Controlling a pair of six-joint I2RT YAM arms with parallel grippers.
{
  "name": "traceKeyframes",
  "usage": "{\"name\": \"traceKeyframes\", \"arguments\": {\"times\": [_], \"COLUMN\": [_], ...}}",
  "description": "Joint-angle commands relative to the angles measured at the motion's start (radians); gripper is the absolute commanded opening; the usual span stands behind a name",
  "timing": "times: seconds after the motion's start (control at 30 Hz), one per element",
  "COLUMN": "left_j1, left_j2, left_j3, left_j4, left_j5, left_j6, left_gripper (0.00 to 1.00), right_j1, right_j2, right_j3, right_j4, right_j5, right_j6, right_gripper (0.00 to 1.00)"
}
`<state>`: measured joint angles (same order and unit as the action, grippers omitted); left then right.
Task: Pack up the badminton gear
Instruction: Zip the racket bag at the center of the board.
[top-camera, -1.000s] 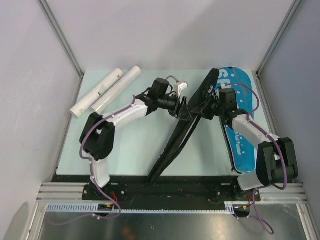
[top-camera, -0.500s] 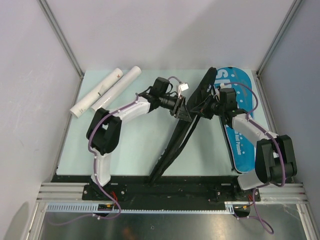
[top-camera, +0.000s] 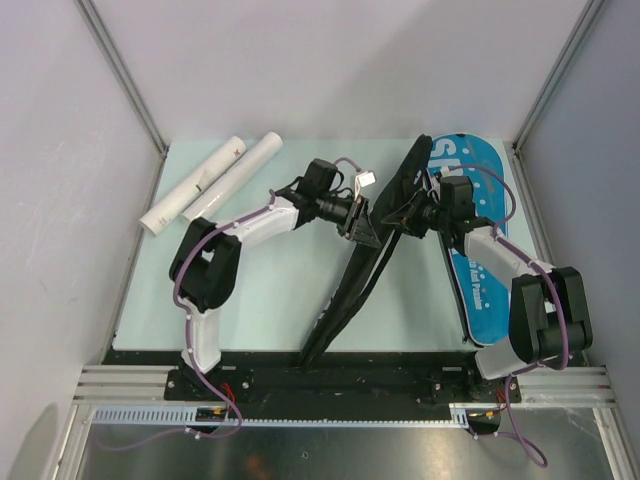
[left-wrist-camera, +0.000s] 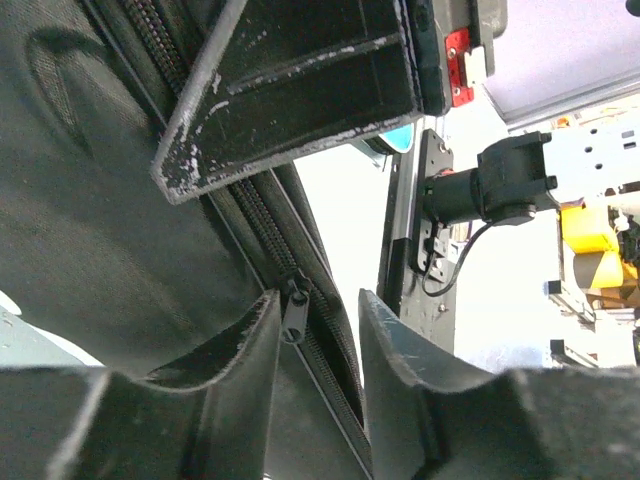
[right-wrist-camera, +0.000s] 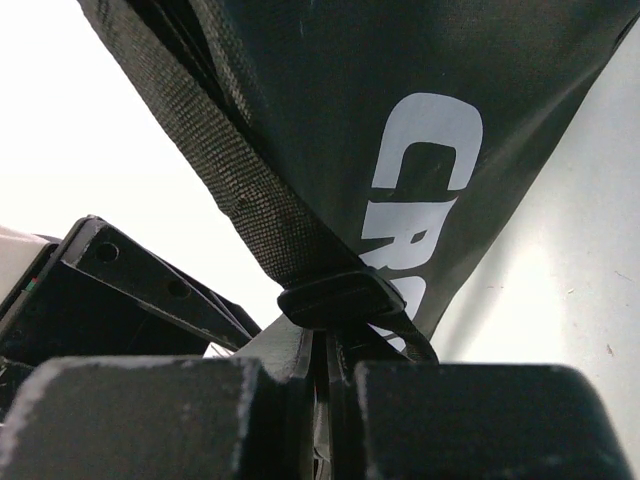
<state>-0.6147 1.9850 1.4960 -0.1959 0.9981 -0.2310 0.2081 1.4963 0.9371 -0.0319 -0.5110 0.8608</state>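
Observation:
A blue printed board lies flat at the right of the table, and a bag's black flap stands lifted along the middle. My right gripper is shut on a black strap buckle of the bag, below white lettering. My left gripper is at the flap's other side, its fingers apart. The zipper pull hangs between them, close to the left finger. Two long white tubes lie side by side at the far left.
Metal frame posts rise at the table's back corners, with grey walls behind. The arm bases sit on a black rail at the near edge. A scuffed black block crosses above the left fingers.
The left gripper's jaws have narrowed around the zipper, and its arm has shifted slightly. The right gripper keeps its hold and the flap stays lifted.

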Motion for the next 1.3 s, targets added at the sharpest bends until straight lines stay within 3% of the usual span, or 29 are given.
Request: {"name": "traceKeyframes", "arguments": {"times": [0.0, 0.67, 0.77, 1.0, 1.27], "left_j1": [-0.010, -0.010, -0.011, -0.066, -0.207], "left_j2": [-0.078, -0.112, -0.135, -0.336, -0.664], "left_j3": [-0.022, -0.019, -0.042, -0.224, -0.484], "left_j4": [0.009, 0.009, 0.009, 0.003, -0.088], "left_j5": [0.007, -0.087, -0.119, -0.370, -0.680], "left_j6": [0.019, -0.014, -0.028, -0.068, -0.129], "left_gripper": [0.43, 0.00, 0.00, 0.00, 0.00], "right_j1": [-0.006, -0.006, -0.007, -0.009, -0.029], "right_j2": [-0.011, -0.004, -0.005, -0.008, 0.114], "right_j3": [0.048, 0.046, 0.048, 0.048, 0.065], "right_j4": [0.096, 0.101, 0.090, 0.159, 0.362], "right_j5": [-0.049, -0.043, -0.011, 0.120, 0.117], "right_j6": [0.011, 0.014, 0.018, 0.119, 0.241], "right_gripper": [0.00, 0.00, 0.00, 0.00, 0.00]}}
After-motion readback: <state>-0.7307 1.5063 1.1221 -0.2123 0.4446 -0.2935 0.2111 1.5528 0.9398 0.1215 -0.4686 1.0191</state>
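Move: The zipper pull of the racket bag is practically between my open left fingertips, about 1 cm ahead and 1 cm below. The bag's near end lies about 20 cm back and 14 cm left, some 10 cm lower; the middle of the blue bag is roughly 20 cm to the right and 3 cm ahead, some 12 cm down. From my right hand, shut on the bag's strap, the pull is about 4 cm back and 3 cm left, 1 cm lower. My left hand stays put while its fingers close and pinch the zipper pull, then draws it back and left about 7 cm along the racket bag towards its near end, rising some 2 cm and turning about 20 degrees counter-clockwise. My right hand keeps its pinch on the strap and, late in the pull, goes about 3 cm forward, away from the left. ##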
